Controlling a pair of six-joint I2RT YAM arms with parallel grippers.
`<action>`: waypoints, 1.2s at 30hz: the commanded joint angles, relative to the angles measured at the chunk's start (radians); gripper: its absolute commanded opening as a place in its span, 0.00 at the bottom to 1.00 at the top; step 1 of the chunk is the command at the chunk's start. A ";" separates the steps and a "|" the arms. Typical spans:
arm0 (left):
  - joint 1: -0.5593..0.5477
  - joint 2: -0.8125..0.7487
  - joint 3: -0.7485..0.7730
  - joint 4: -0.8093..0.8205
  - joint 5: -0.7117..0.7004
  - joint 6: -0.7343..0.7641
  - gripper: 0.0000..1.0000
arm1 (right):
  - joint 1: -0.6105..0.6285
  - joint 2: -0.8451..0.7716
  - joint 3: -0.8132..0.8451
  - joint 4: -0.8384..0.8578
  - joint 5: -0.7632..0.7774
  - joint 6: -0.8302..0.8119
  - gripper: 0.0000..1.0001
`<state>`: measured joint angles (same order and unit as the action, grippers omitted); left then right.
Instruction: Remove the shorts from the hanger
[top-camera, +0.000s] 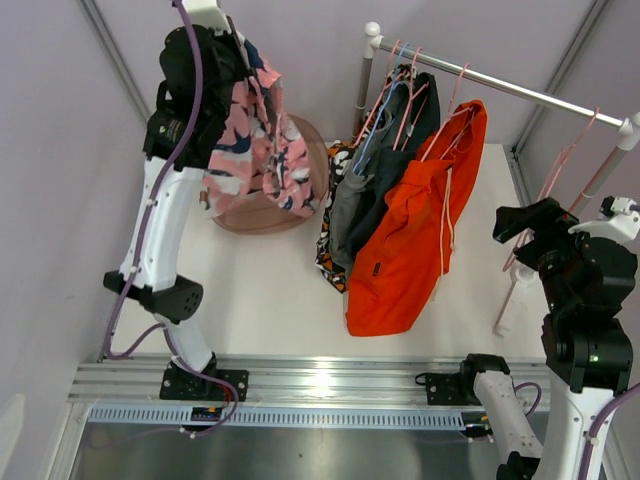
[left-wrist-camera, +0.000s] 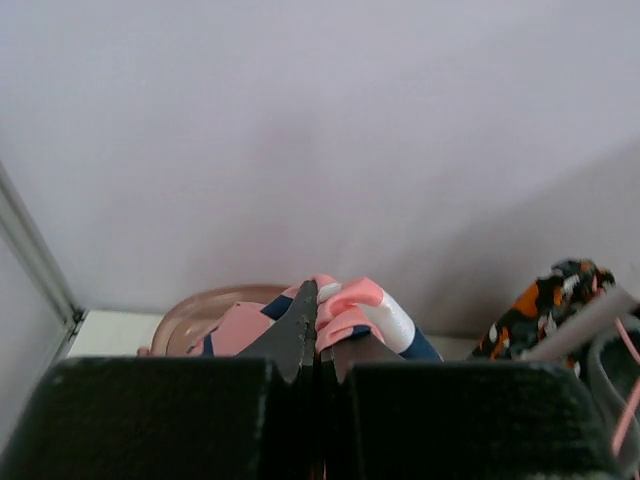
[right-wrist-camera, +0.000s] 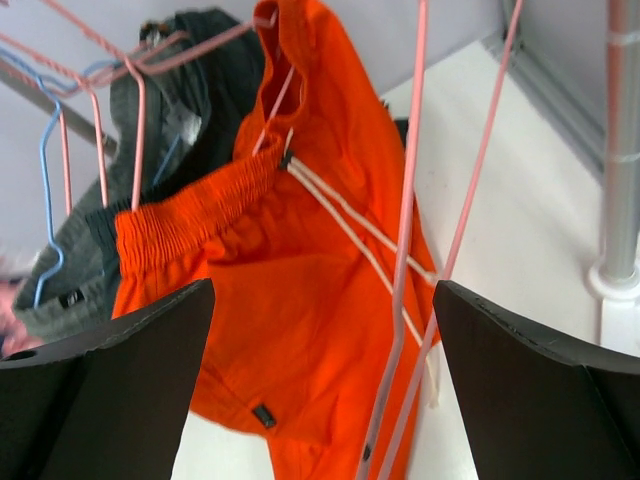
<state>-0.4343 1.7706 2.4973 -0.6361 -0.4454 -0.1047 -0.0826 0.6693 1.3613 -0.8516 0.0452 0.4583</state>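
My left gripper (top-camera: 245, 55) is raised at the back left, shut on the pink shorts with navy print (top-camera: 255, 140), which hang from it over a round brown basket (top-camera: 310, 150). In the left wrist view the jaws (left-wrist-camera: 318, 335) pinch a pink fold (left-wrist-camera: 365, 305). The orange shorts (top-camera: 420, 230) hang from a pink hanger (top-camera: 445, 110) on the rail (top-camera: 500, 85), beside dark charcoal shorts (top-camera: 400, 150), grey shorts (top-camera: 345, 210) and blotch-patterned shorts (top-camera: 328, 250). My right gripper (top-camera: 520, 225) is open, right of the orange shorts (right-wrist-camera: 300, 260), with an empty pink hanger (right-wrist-camera: 405, 240) between its fingers.
The rail rests on white posts (top-camera: 365, 70), one standing at the right (top-camera: 512, 300). An empty pink hanger hangs near the rail's right end. A blue hanger (right-wrist-camera: 45, 190) shows among the dark shorts. Grey walls close in the table at the back and sides.
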 joint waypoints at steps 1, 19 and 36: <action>0.055 0.038 0.070 0.289 0.085 0.016 0.00 | 0.006 -0.057 -0.068 0.034 -0.065 0.046 0.99; 0.125 0.051 -0.340 0.184 0.152 -0.170 0.99 | 0.015 -0.083 0.102 -0.008 -0.001 0.048 0.99; -0.123 -0.867 -1.365 0.191 0.174 -0.197 0.99 | 0.187 0.433 0.220 0.355 -0.181 0.088 0.95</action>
<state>-0.5579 0.9333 1.2217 -0.3904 -0.2779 -0.2649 0.0296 1.0359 1.5043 -0.5701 -0.2020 0.5869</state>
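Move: The left hand already holds the pink shorts dangling high up; the bin they are bound for has its middle about 12 cm straight ahead and some 50 cm below. The patterned shorts on the rack hang about 8 cm ahead, 18 cm right and 33 cm lower. From the open, empty right hand the red shorts are roughly 14 cm ahead, 11 cm left and 15 cm lower, with the empty hanger about 12 cm ahead, 4 cm right and level. The left hand carries the pink shorts some 11 cm forward over the bin, starts sinking and opens wide to let go of them, then, still sinking at first, tips its fingers down and draws back about 25 cm, ending turned some 15 degrees clockwise. The right hand, fingers staying open, dips slightly, backs and rises a few centimetres, then swings about 15 cm forward and several to the left towards the red shorts on the rack, turning some 20 degrees counter-clockwise without closing on anything. ##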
